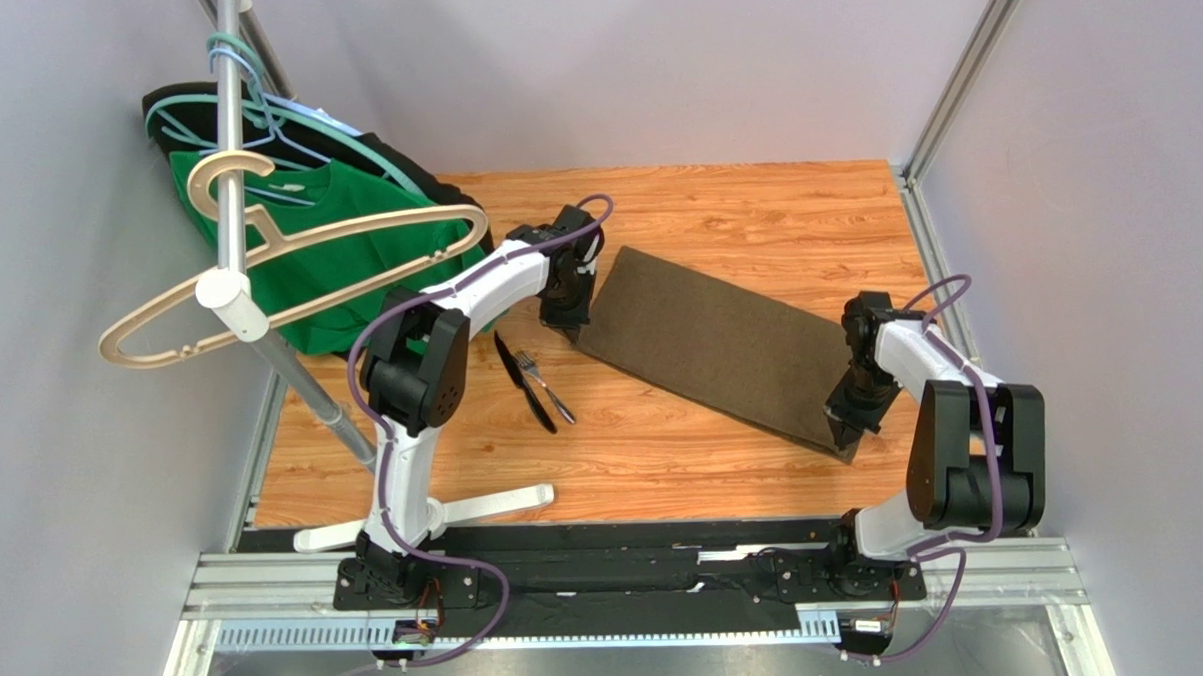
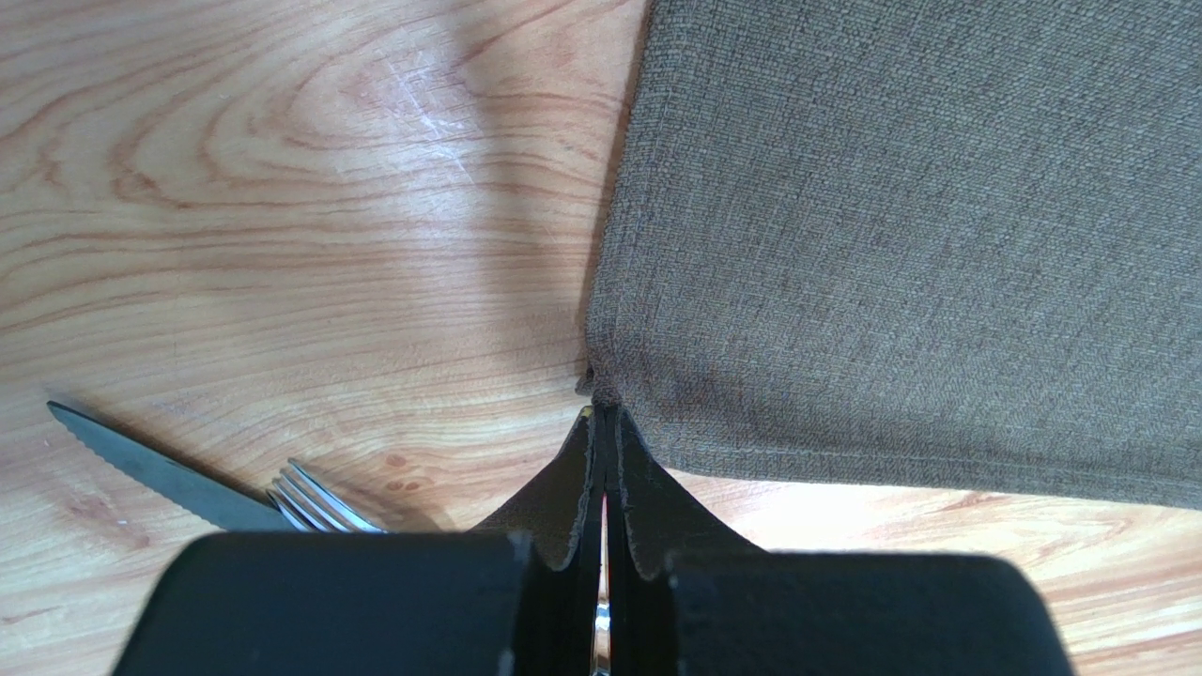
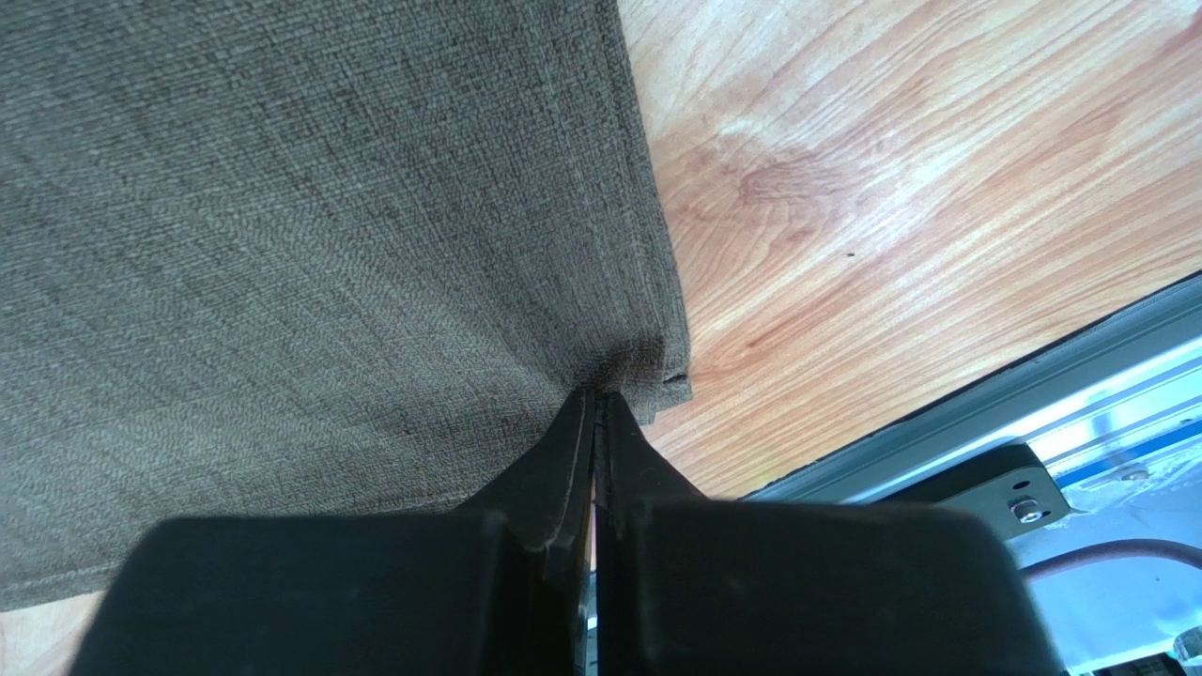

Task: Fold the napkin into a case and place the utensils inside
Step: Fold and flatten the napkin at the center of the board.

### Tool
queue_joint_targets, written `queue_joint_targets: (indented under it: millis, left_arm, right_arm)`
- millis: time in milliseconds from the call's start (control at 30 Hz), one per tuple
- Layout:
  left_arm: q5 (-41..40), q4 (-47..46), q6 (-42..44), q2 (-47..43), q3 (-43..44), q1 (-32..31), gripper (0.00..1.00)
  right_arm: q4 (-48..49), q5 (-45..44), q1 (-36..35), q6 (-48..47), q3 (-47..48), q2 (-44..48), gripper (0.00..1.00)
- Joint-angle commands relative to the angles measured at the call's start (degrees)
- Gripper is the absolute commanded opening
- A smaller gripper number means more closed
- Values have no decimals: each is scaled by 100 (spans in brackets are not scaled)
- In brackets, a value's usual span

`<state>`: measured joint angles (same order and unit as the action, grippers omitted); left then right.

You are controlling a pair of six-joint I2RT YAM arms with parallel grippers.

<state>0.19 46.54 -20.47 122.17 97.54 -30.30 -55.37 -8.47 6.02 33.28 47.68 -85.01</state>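
The olive-brown napkin lies stretched as a long rectangle across the wooden table, slanting from upper left to lower right. My left gripper is shut on its near-left corner, the fabric bunched at the fingertips. My right gripper is shut on the near-right corner, pinching it the same way. The utensils lie on the wood left of the napkin: a dark-handled knife and a fork. In the left wrist view the knife blade and the fork tines show beside my fingers.
A green shirt on hangers and a black garment hang from a metal rack pole at the back left. The rack's white foot lies on the table near my left arm's base. The metal rail runs along the near edge.
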Motion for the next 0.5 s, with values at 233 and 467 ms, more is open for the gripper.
queue_joint_targets:
  millis: [233,467]
  left_arm:
    - [-475,-101,113,-509,-68,16,31]
    - [296,-312,-45,-817,-50,-185,36]
  right_arm:
    - [-52,197,-13,-111,303,238,61]
    - [17,-24,-13,-234,541,1110,72]
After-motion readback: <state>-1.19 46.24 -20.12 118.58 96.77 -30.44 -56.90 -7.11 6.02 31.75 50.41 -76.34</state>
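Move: The left gripper's closed fingertips hold the napkin's left near corner, almost at table level; the folded napkin's middle is about 23 cm to its right and 1 cm back. From that gripper the fork lies about 7 cm back and 4 cm left, the knife some 6 cm back and 7 cm left. The right gripper pinches the napkin's right near corner; the napkin's middle is roughly 18 cm ahead and 14 cm left of it. Let both napkin corners go at once. Ease the right gripper down half a centimetre, open its fingers to about three quarters, then raise it about 4 cm and 2 cm forward, swinging its fingertips some 10 degrees forward. Hold the left gripper low while its fingers part to under half open, then lift it about 2 cm straight up off its corner. ##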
